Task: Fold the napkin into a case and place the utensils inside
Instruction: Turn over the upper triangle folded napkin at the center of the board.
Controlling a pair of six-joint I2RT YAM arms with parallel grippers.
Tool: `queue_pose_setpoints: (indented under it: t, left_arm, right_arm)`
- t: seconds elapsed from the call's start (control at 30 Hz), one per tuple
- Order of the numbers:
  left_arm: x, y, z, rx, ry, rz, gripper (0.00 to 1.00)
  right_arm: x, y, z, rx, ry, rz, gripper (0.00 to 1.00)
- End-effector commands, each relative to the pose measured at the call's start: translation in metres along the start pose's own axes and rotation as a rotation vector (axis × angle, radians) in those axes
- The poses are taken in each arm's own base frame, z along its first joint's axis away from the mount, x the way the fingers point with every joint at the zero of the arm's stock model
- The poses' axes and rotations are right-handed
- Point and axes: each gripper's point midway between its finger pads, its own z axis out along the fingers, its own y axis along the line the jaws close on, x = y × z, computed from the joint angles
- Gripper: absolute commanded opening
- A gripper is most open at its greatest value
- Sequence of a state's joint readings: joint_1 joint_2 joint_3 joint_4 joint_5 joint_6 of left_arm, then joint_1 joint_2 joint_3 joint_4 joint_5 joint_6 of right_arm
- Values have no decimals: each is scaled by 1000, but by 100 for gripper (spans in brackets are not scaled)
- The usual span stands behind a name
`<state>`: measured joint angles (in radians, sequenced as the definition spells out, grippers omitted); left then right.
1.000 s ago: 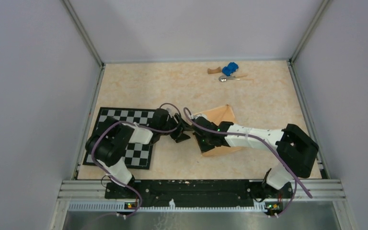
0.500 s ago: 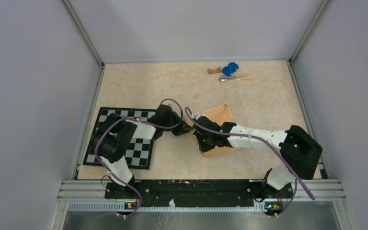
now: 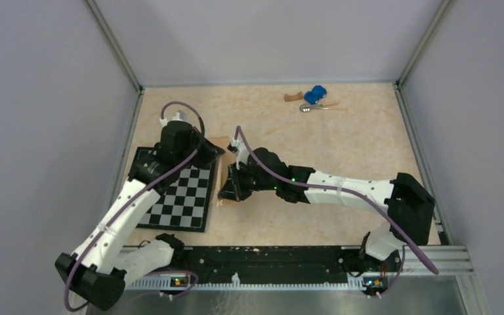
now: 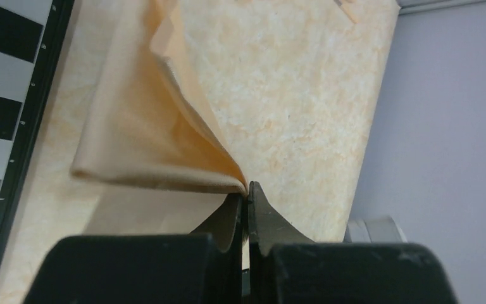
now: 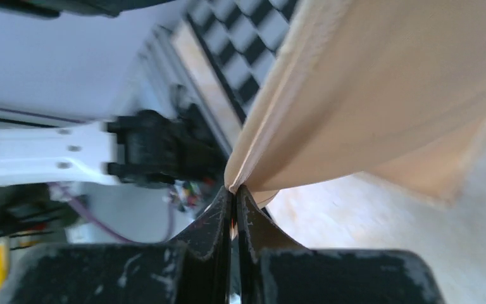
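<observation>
The peach-orange napkin (image 3: 218,172) hangs folded in layers as a narrow strip just right of the checkerboard mat (image 3: 177,197). My left gripper (image 3: 209,148) is shut on the strip's far end; in the left wrist view the cloth (image 4: 145,126) fans out from the pinched tips (image 4: 247,190). My right gripper (image 3: 226,191) is shut on the near end, where the layered edge (image 5: 386,82) runs up from the closed tips (image 5: 234,190). A silver spoon (image 3: 310,107) lies at the far edge of the table, away from both grippers.
A blue toy car (image 3: 314,94) and a brown wooden block (image 3: 293,97) sit next to the spoon at the back. The mat's edge shows in the left wrist view (image 4: 0,95). Grey walls close in the table on three sides.
The left gripper shut on the napkin. Both grippers carried the cloth left from the table's middle to beside the mat, and it went from a lying sheet to a narrow hanging strip.
</observation>
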<state>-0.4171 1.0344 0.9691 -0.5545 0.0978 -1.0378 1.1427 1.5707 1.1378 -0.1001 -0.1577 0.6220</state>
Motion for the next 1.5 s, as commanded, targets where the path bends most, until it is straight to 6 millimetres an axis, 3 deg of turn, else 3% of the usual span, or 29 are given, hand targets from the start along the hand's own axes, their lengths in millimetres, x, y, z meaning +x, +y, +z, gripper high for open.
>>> queue_pose_setpoints:
  t: [0.0,0.1,0.4,0.43,0.57,0.67,0.73,0.83,0.93,1.07,1.17,1.3,1.47]
  left_arm:
    - [-21,-7,-31,-183,-170,136,0]
    - [6,-23,3,-247,-145,215,0]
    - [66,-37,158,-474,-50,516,0]
    - [71,-48,174,-452,-25,544,0]
    - [102,-59,228,-370,95,719,0]
    - [120,-74,247,-226,166,817,0]
    - [129,-84,253,-146,194,856,2]
    - [144,-94,256,-39,263,923,26]
    - [145,-108,251,22,289,984,47]
    - [142,-151,219,176,309,1037,70]
    - [131,-167,182,237,296,1024,77]
    - [134,-148,151,300,345,953,80]
    - [164,-106,116,358,494,796,81]
  right_arm:
    - [-4,63,-29,-406,-8,132,0]
    - [10,36,-46,-469,-9,238,0]
    - [87,-110,-100,-319,35,441,0]
    - [97,-120,-105,-299,59,466,0]
    - [117,-158,-117,-193,77,504,0]
    - [122,-178,-123,-134,63,539,0]
    - [124,-189,-124,-86,54,556,0]
    - [127,-197,-124,-33,44,590,0]
    - [129,-208,-125,44,34,618,0]
    - [134,-225,-135,212,31,650,2]
    - [127,-235,-149,335,-5,644,23]
    - [118,-243,-163,442,-52,643,46]
    - [93,-248,-163,444,-117,640,54]
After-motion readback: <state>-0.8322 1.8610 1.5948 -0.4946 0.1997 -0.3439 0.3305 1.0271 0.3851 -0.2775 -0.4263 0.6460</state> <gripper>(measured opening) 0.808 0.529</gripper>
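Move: Both hands already pinch the folded napkin's edge in the air. The bare table spot where it is to be laid has its middle about 12 cm right of the left hand, 4 cm back and 18 cm below. From the right hand that middle lies roughly 13 cm right, 8 cm ahead and 14 cm down. The checkered board's middle is some 34 cm left of the spot, level with it; the utensils lie around 28 cm beyond it and 14 cm right. Both arms carry the pinched napkin edge some 20 cm right and down to the table, then let go. ##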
